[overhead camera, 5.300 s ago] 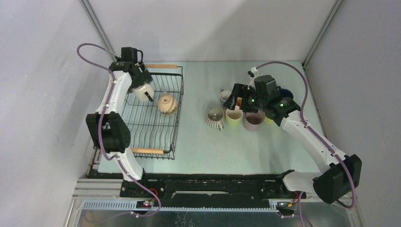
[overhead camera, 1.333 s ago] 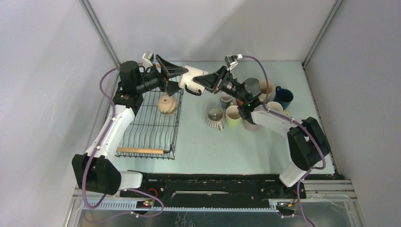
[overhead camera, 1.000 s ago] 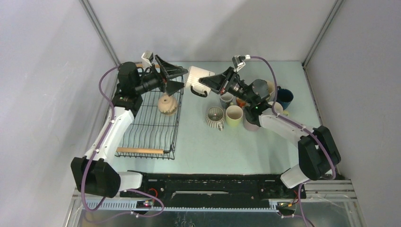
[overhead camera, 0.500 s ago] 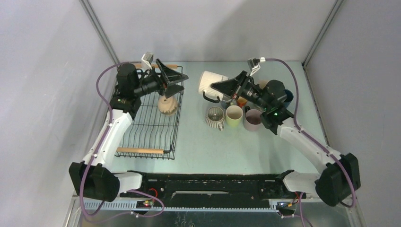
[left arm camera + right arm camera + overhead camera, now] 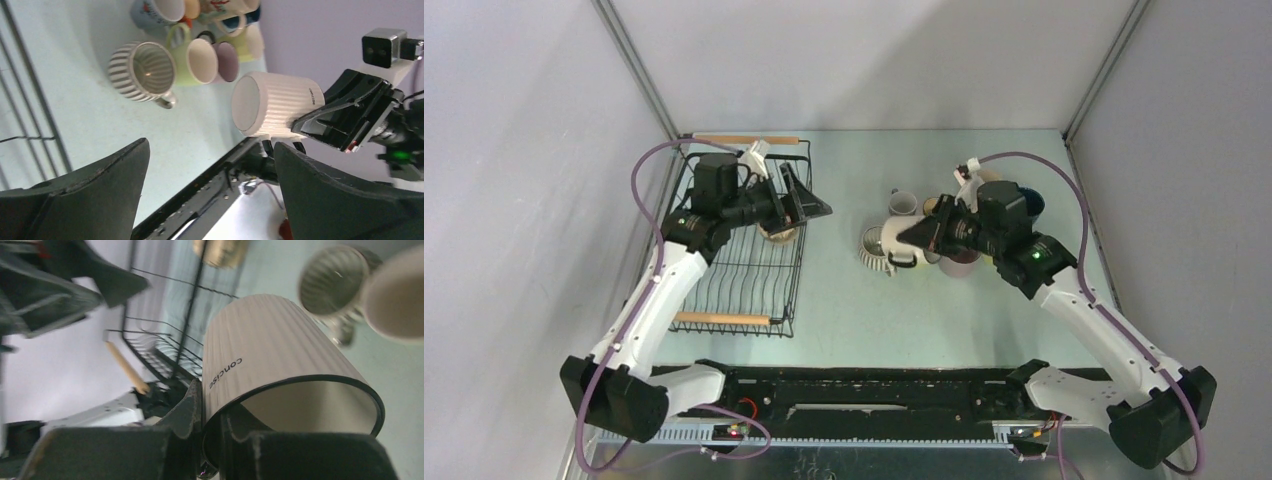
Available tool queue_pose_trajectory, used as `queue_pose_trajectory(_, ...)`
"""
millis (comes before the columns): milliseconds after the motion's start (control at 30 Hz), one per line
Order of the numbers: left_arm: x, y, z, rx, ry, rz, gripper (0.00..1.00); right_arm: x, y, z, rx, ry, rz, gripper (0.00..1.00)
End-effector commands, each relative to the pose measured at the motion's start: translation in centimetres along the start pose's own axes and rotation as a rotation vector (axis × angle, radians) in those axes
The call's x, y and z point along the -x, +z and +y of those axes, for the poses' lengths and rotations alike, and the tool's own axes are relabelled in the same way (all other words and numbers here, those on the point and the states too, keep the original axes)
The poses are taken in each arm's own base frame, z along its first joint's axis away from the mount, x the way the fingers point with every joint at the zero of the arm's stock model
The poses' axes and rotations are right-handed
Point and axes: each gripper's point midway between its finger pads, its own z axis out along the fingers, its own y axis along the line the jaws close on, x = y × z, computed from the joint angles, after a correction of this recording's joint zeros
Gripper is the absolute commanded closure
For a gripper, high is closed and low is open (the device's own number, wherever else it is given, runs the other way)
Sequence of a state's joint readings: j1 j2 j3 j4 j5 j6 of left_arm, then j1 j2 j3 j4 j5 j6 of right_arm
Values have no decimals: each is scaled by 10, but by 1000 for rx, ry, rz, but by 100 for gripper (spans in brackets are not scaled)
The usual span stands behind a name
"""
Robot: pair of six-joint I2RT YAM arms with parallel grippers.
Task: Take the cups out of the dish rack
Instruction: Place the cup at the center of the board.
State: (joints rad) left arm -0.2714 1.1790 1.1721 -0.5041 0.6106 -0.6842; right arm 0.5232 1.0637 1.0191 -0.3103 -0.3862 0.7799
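Note:
A white ribbed cup hangs on its side high over the table, and my right gripper is shut on its rim, one finger inside and one outside. It is above a striped cup in the group of cups on the table. My left gripper stands open and empty above the right edge of the black wire dish rack. A tan cup remains in the rack, partly hidden by that gripper.
Several cups cluster right of centre: a grey-blue one, a yellow-green one, a pinkish one, a dark blue one. Wooden rod handles close the rack's ends. The enclosure walls stand close on the left and right.
My right gripper has carried the white ribbed cup to the right, over the cup group. My left gripper, open throughout, has drawn back and risen over the rack's right edge.

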Motion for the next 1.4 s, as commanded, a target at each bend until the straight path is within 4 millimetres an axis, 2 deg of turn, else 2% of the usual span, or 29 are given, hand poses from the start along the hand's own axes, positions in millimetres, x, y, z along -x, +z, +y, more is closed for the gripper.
queue_pose_trajectory(0,11,-21,0,116,176,-90,0,-12,-24,-7,-153,-108,42,100)
queue_pose_trajectory(267,11,-28,15,228,229,-130,0,-63,-18,-46,-420,-201,225,100)
queue_pose_trajectory(467,11,-32,18,247,239,-147,0,-90,0,-73,-561,-265,307,100)
queue_pose_trajectory(833,9,-37,22,268,247,-152,0,-113,39,-107,-653,-306,391,100)
queue_pose_trajectory(1067,7,-34,26,274,241,-143,0,-114,52,-124,-702,-341,383,100)
queue_pose_trajectory(1367,4,-33,30,281,239,-135,0,-127,63,-146,-752,-360,440,100)
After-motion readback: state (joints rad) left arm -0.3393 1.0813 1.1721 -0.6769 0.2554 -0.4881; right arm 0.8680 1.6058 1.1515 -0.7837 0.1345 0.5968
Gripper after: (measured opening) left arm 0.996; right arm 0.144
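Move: For the white cup in the right gripper, the free board spot lies about 6 cm back, 1 cm to the right and 25 cm below that hand. Just beyond that spot stand the green cup, about 5 cm ahead and 2 cm right of the hand, and the striped cup, 5 cm ahead and 6 cm left. The mauve cup is 2 cm ahead and 10 cm right. From the open left gripper, the upturned pot is some 4 cm ahead, 8 cm left and 20 cm below. Lower the right gripper with the white cup some 21 cm towards the free board in front of the striped and green cups, drawing back about 6 cm first, then easing forward 2 to 3 cm. Tip the fingers about 50 degrees until they point nearly straight down, keeping the rim pinched. Meanwhile shift the open left gripper 4 cm left and slightly down, rolling its left side up. ##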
